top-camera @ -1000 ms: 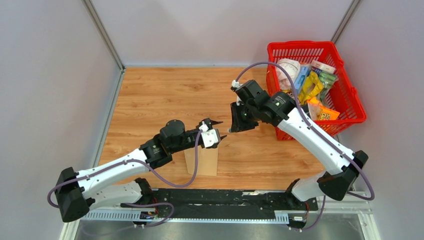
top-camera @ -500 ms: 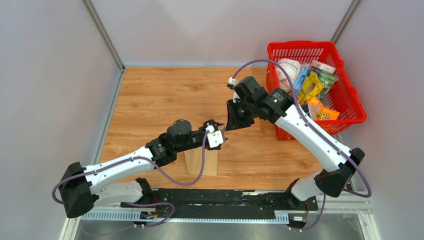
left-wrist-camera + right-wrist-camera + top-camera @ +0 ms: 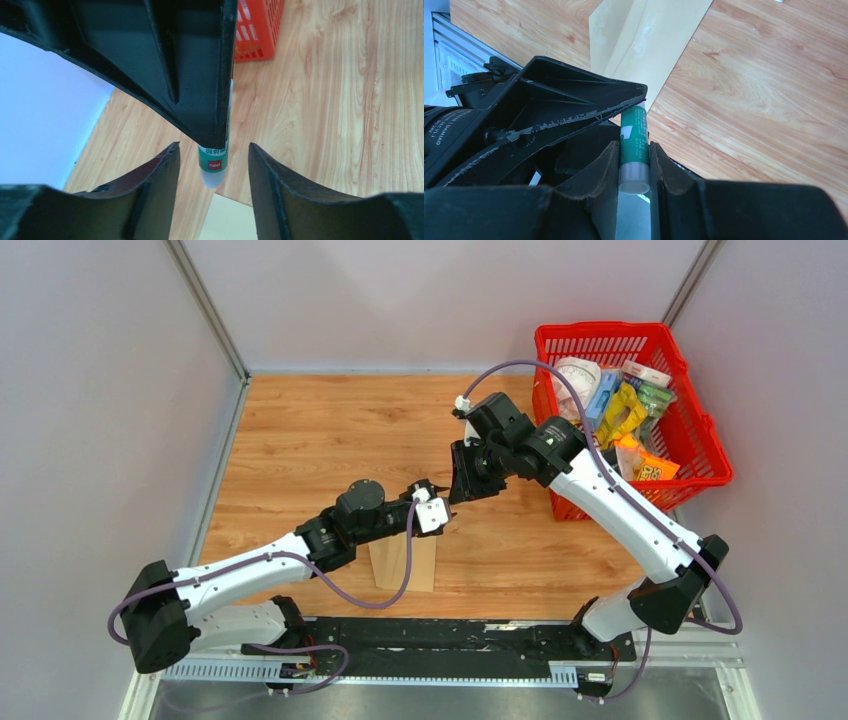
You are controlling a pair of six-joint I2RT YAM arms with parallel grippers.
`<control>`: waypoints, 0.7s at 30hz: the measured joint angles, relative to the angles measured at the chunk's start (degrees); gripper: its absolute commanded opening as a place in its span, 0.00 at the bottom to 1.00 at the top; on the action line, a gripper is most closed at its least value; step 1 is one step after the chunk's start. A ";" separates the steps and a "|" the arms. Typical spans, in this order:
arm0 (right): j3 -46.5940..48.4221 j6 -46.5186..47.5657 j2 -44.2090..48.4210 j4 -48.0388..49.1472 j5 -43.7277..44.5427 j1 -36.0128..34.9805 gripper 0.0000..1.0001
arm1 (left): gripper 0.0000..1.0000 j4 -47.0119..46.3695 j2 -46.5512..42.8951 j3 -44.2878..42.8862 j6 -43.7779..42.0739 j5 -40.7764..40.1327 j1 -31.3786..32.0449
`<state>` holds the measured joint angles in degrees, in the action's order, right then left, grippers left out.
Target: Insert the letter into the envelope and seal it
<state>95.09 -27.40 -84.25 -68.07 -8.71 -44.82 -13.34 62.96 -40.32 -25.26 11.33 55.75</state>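
Note:
A green glue stick (image 3: 633, 130) is clamped in my right gripper (image 3: 634, 150), which is shut on its barrel above the table's middle (image 3: 463, 480). My left gripper (image 3: 212, 150) stands open just in front of it (image 3: 437, 506). The stick's translucent cap end (image 3: 214, 172) hangs between the left fingers (image 3: 155, 175) without touching them. The tan envelope (image 3: 405, 562) lies flat on the wood below the left gripper, and it also shows in both wrist views (image 3: 649, 35) (image 3: 227, 220). The letter is out of view.
A red plastic basket (image 3: 700, 430) full of packaged goods stands at the back right; its corner (image 3: 257, 30) shows in the left wrist view. Grey walls (image 3: 120, 390) close in the wooden table on the left, back and right.
The two grippers have come closer together: the right one shifted a little left with the glue stick, and the left arm reached forward until its fingers flank the stick's cap.

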 measured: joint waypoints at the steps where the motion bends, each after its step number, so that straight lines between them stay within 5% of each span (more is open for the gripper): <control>1: 0.00 -0.02 0.00 0.02 -0.04 0.00 0.00 | 0.51 -0.22 0.02 0.11 0.20 -0.11 0.00; 13: 0.00 -0.66 0.02 0.39 -0.85 0.00 0.01 | 0.22 -1.62 0.26 0.68 2.51 -0.81 0.00; 17: -0.02 -0.94 0.02 0.63 -0.85 0.00 0.23 | 0.06 -1.68 0.26 0.68 2.91 -0.98 0.00; 21: -0.57 -1.53 0.17 1.27 -0.76 0.00 0.34 | 0.00 -1.49 0.26 0.68 3.56 -1.18 0.00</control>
<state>94.52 -28.93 -84.07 -66.81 -9.47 -44.82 -14.83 63.22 -39.64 -21.69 10.15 55.75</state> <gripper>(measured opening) 0.296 0.307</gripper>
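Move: The glue stick, held in the right fingers, has its free end already between the open left fingertips; its middle lies about 1 cm to the left hand's right and 1 cm above it. From the right hand its middle is some 2 cm left and 1 cm below. On the table, some 22 cm below the left hand, the envelope is about 10 cm left and 4 cm back, and the white cap about 3 cm right and 7 cm ahead. The glue stick's free end gets pinched between the left fingers, which close from well open to about half that gap while the left hand stays practically in place, turning only a few degrees. The right hand keeps hold of the stick, easing barely half a centimetre to its left, and at the very end its grip just starts to slacken. ##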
